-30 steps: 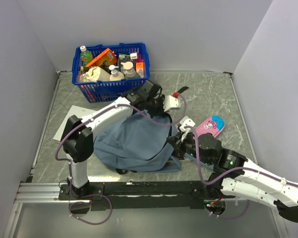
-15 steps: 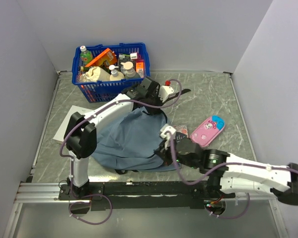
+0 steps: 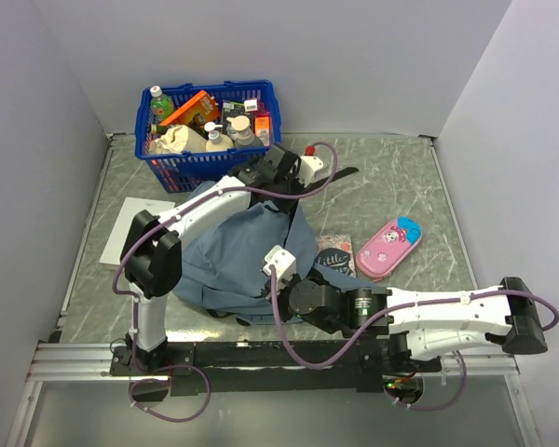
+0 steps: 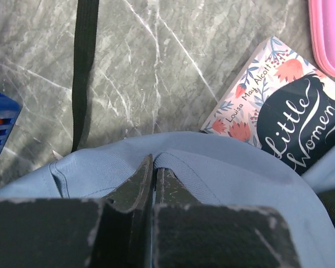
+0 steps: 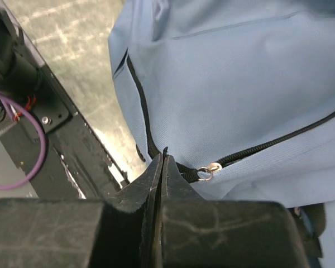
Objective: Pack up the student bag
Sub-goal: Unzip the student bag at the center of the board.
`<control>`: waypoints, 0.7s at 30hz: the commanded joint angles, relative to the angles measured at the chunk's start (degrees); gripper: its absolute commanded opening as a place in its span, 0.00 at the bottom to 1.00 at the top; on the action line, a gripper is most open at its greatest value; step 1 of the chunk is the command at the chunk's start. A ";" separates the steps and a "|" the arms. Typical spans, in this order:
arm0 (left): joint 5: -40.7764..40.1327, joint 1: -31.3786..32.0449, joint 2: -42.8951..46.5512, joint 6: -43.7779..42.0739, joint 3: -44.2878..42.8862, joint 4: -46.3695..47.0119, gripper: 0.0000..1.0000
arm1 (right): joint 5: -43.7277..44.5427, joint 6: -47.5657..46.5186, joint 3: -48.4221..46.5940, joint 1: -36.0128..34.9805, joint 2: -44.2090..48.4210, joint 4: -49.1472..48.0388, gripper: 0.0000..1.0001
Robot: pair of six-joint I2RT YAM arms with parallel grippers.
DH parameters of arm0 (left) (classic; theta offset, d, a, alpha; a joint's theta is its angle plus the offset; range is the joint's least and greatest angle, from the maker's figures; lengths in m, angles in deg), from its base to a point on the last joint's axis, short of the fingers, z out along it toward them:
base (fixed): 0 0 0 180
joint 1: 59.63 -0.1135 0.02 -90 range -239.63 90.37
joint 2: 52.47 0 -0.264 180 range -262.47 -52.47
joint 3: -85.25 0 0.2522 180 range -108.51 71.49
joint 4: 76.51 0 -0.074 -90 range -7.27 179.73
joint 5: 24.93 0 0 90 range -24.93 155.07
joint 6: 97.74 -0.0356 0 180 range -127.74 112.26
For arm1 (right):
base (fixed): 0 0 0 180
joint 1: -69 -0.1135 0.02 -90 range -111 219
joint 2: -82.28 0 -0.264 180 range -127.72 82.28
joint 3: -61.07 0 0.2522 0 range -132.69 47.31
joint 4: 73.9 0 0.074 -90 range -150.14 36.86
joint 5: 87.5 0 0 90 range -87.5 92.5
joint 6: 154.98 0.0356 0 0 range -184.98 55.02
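The student bag [image 3: 233, 256] lies slumped in the middle of the table, grey-blue with dark zipper lines. My left gripper [image 3: 293, 197] is at its far edge. In the left wrist view it [image 4: 154, 162] is shut on a raised fold of the bag's fabric [image 4: 223, 173]. My right gripper [image 3: 278, 284] reaches across to the bag's near edge. In the right wrist view it [image 5: 164, 153] is shut on the black zipper pull, right beside the metal slider ring [image 5: 209, 169] on the bag [image 5: 240, 84].
A "Little Women" book [image 3: 334, 253] [image 4: 279, 117] lies right of the bag, with a pink pencil case [image 3: 389, 247] beyond it. A blue basket [image 3: 205, 88] of bottles and boxes stands at the back. A white sheet [image 3: 138, 228] lies at the left. A black strap [image 4: 85, 67] trails behind the bag.
My right arm has swung left along the bag's near edge, uncovering the book. My left gripper has drawn the fabric slightly back and left.
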 commanded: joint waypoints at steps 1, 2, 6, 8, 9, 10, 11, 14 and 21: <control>-7.44 -1.35 1.48 3.61 -1.35 11.86 0.01 | 0.62 1.65 -5.26 -4.29 1.87 0.39 0.00; -7.44 -1.35 1.40 3.96 -1.26 11.95 0.01 | 2.39 1.74 -5.09 -4.56 3.88 1.37 0.00; -6.57 -1.26 2.10 3.53 -1.43 11.60 0.11 | 9.95 7.26 -3.60 -5.26 10.65 8.49 0.00; -5.07 -1.26 3.67 2.48 -1.79 10.63 0.58 | 12.67 10.25 -1.76 -5.44 14.07 13.12 0.00; -3.94 -1.26 4.64 2.13 -1.27 10.72 0.70 | 13.47 13.31 -1.14 -5.53 14.96 14.46 0.00; -1.84 -1.26 5.69 1.69 -0.30 10.72 0.97 | 13.83 14.56 0.43 -5.44 15.75 15.52 0.00; -1.21 -1.35 7.27 1.60 -0.38 9.50 0.96 | 14.09 15.88 1.32 -5.53 17.07 16.66 0.00; 0.81 -1.44 8.86 0.72 -3.62 4.93 0.96 | 14.79 19.49 5.01 -5.61 18.92 18.52 0.00; 19.68 -1.53 15.55 1.50 -0.65 -0.88 0.93 | 15.23 22.31 9.14 -5.61 20.15 19.05 0.00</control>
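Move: The left fingers are shut on the student bag's top edge. From them the blue basket stands about 18 cm ahead and 20 cm left, the black strap some 10 cm ahead and 12 cm right, and Little Women roughly 14 cm back and 13 cm right, on the table. The zipper pull is right at the closed right fingers, about 2 cm ahead and 1 cm right; from them the book lies some 11 cm ahead and 17 cm right. Open the left gripper wide to let go of the bag's top edge, then lift it about 9 cm clear of the cloth, with only a slight drift forward and back. Keep the right fingers shut at the zipper pull and carry them about 9 cm right in an arc, first up some 5 cm, then down past the starting height, turning the wrist about 15 degrees clockwise. ##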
